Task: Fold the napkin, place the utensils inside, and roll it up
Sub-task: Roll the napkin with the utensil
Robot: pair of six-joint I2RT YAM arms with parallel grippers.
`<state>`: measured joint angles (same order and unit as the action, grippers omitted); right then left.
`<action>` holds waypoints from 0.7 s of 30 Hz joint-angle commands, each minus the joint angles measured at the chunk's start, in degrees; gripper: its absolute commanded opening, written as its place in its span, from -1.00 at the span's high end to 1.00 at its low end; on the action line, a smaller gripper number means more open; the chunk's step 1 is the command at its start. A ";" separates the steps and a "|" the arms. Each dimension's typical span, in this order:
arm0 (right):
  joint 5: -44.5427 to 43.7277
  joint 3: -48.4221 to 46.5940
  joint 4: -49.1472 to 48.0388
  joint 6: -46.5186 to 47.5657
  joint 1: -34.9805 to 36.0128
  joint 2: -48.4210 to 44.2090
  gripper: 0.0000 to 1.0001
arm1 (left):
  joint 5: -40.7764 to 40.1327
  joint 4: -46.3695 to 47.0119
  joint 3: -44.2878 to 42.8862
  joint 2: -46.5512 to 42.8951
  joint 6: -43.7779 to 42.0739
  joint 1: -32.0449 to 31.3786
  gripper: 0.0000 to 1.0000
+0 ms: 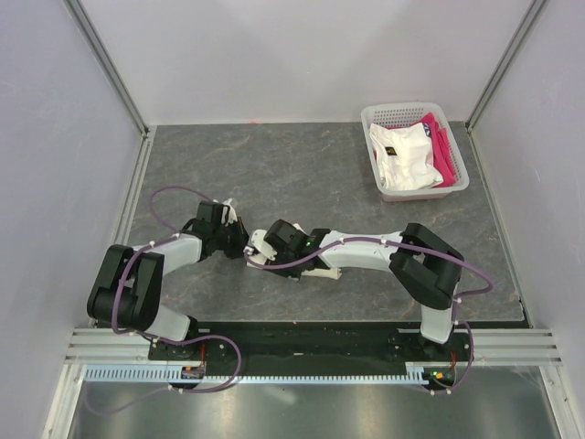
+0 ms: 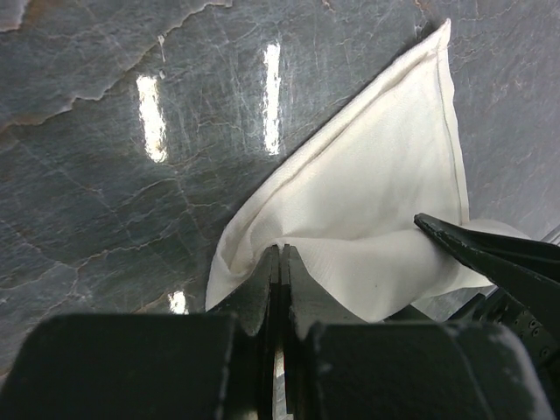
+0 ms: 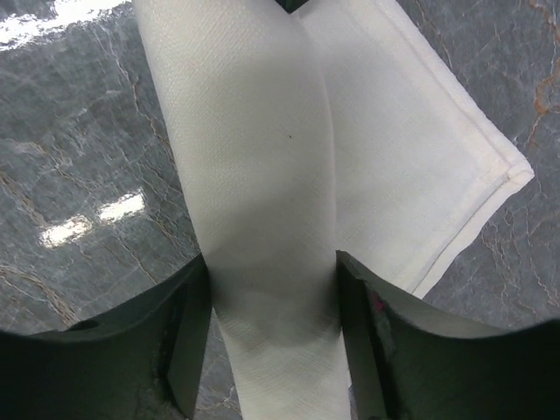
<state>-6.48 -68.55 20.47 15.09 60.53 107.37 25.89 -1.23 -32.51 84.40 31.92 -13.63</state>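
The cream-white napkin (image 2: 376, 192) lies folded on the dark stone table, one corner pointing away. My left gripper (image 2: 282, 249) is shut, pinching a raised fold at the napkin's near edge. In the right wrist view a rolled band of the napkin (image 3: 254, 131) runs between the jaws of my right gripper (image 3: 272, 256), filling the gap, with both fingers against its sides. From above, the left gripper (image 1: 239, 236) and the right gripper (image 1: 258, 245) meet at the table's middle and cover most of the cloth. The utensils are hidden or out of view.
A white plastic basket (image 1: 416, 108) stands at the back right, holding a white garment (image 1: 402, 155) and a pink cloth (image 1: 441, 146). One finger (image 2: 490, 254) of the right gripper reaches into the left wrist view. Grey walls close in the table.
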 commanded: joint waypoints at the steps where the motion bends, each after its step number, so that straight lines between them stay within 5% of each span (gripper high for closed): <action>1: 0.75 -1.84 0.80 0.64 -0.41 2.05 -0.17 | 0.83 -0.44 -2.03 1.29 -2.92 -0.17 0.94; 3: 3.30 -2.37 2.20 0.55 -0.85 2.75 0.00 | 1.36 -0.35 -2.29 1.12 -3.01 -0.17 0.79; 7: 10.95 -4.13 5.37 -0.59 -3.13 3.72 0.21 | -0.04 -0.43 -3.52 -0.20 -3.18 -0.17 0.19; 10: 17.71 -6.40 8.96 -1.47 -5.50 4.95 0.26 | -2.59 -1.57 -4.22 -1.69 -3.27 -0.08 0.00; 21: 36.16 -12.48 16.88 -4.63 -11.74 8.38 0.31 | -13.14 -0.09 1.30 -11.26 -1.95 0.18 -0.11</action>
<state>19.42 -79.15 33.04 12.56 50.54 114.08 18.63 -3.07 -34.09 77.95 30.61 -13.67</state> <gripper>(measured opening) 0.352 0.544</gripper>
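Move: My right hand stands astride the middle of the rolled napkin, its open fingers on either side, so the roll's centre is within about 1 cm of my fingertips. The loose flap lies about 5 cm ahead of that hand. My left hand is shut on the roll's left end; the roll's centre lies some 10 cm to its right and 3 cm back, and the flap 9 cm right and 2 cm ahead. I close my right fingers from wide to about a third open, pinching the roll across its middle. While they stay almost in place, I tip that wrist some 25 degrees, swinging the fingers' forward lean back towards me to near upright. Meanwhile my left hand opens halfway, lets go of the roll's left end and backs off up and forward, then also left, about 4 cm. ##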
